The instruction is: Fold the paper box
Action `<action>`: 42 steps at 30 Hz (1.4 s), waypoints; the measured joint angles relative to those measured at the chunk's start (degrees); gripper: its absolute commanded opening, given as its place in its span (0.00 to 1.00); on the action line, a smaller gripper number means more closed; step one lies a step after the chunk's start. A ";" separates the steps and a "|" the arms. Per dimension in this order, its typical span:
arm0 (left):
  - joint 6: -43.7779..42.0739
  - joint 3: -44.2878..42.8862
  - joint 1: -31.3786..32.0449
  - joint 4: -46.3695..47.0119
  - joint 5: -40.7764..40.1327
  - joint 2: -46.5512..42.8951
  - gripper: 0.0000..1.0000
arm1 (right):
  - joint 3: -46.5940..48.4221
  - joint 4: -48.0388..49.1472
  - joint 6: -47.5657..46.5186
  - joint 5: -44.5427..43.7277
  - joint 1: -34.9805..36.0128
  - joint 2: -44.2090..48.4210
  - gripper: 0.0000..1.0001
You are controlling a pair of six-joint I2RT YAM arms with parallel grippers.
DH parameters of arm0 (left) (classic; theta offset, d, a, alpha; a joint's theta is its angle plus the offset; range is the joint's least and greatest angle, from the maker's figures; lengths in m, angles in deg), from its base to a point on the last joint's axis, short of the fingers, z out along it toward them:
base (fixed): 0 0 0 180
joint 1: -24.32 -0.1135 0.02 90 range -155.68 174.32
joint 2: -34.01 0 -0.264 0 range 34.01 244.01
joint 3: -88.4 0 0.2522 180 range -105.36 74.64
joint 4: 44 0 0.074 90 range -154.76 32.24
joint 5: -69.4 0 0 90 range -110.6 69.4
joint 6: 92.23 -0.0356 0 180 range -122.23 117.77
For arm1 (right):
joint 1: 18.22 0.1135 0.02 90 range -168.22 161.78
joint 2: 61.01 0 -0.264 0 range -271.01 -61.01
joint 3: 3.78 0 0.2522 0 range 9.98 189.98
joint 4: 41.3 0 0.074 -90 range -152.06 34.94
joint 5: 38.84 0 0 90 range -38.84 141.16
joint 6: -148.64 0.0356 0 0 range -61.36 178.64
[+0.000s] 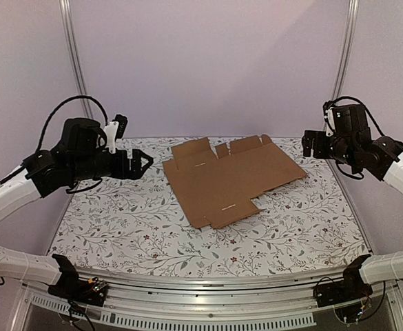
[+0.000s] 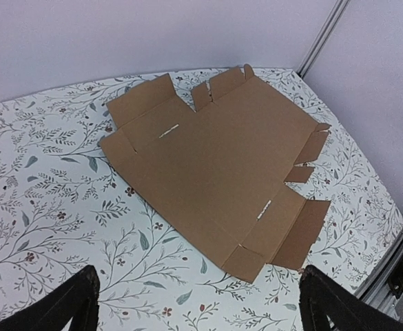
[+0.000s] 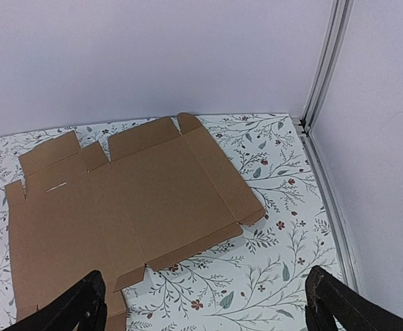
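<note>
The paper box (image 1: 229,179) is a flat, unfolded brown cardboard sheet with flaps and tabs, lying on the flower-patterned table toward the back middle. It also shows in the left wrist view (image 2: 215,165) and the right wrist view (image 3: 125,200). My left gripper (image 1: 145,164) hovers open and empty to the left of the sheet, above the table; its fingertips (image 2: 77,303) stand wide apart. My right gripper (image 1: 310,145) hovers open and empty at the sheet's right end; its fingertips (image 3: 332,303) stand wide apart.
The table (image 1: 132,221) has a floral cloth and a metal rail (image 1: 208,283) along the near edge. Purple walls with metal posts (image 1: 74,62) close the back and sides. A metal rail (image 3: 325,186) runs along the right edge.
</note>
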 measured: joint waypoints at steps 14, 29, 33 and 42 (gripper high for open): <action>3.58 3.80 0.00 2.93 3.13 2.16 0.99 | 0.17 -3.63 4.35 3.32 -4.87 -12.39 0.99; 4.02 6.75 0.00 0.74 -1.01 -0.96 1.00 | -3.87 9.62 16.06 24.96 -8.20 -28.61 0.99; 4.48 7.43 0.00 0.46 -1.77 -1.09 0.99 | -4.57 11.87 18.03 26.88 -3.02 -31.32 0.99; 9.33 12.85 0.00 0.92 -2.05 -3.72 0.99 | -8.11 13.44 19.04 31.47 1.53 -31.39 0.99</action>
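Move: From the right hand, the small flap in the notch of the box's near right side lies about 6 cm ahead, 13 cm to the left and 30 cm below. On the same level, the near flap is some 3 cm back and 19 cm left, the long right side flap 14 cm ahead and 4 cm left. The left hand has the box's near left corner about 11 cm to its right, 1 cm ahead and 28 cm down; the small flap is 11 cm ahead, 29 cm right. Drop the right gripper about 23 cm towards the notch by the small flap, easing a little forward on the way down, then sweeping some 12 cm left and drawing back. Tip its fingers about 35 degrees further down and keep them wide open. Meanwhile lower the open left gripper about 8 cm beside the box's near left corner, finishing slightly back and left, its fingers tipping down some 10 degrees. ##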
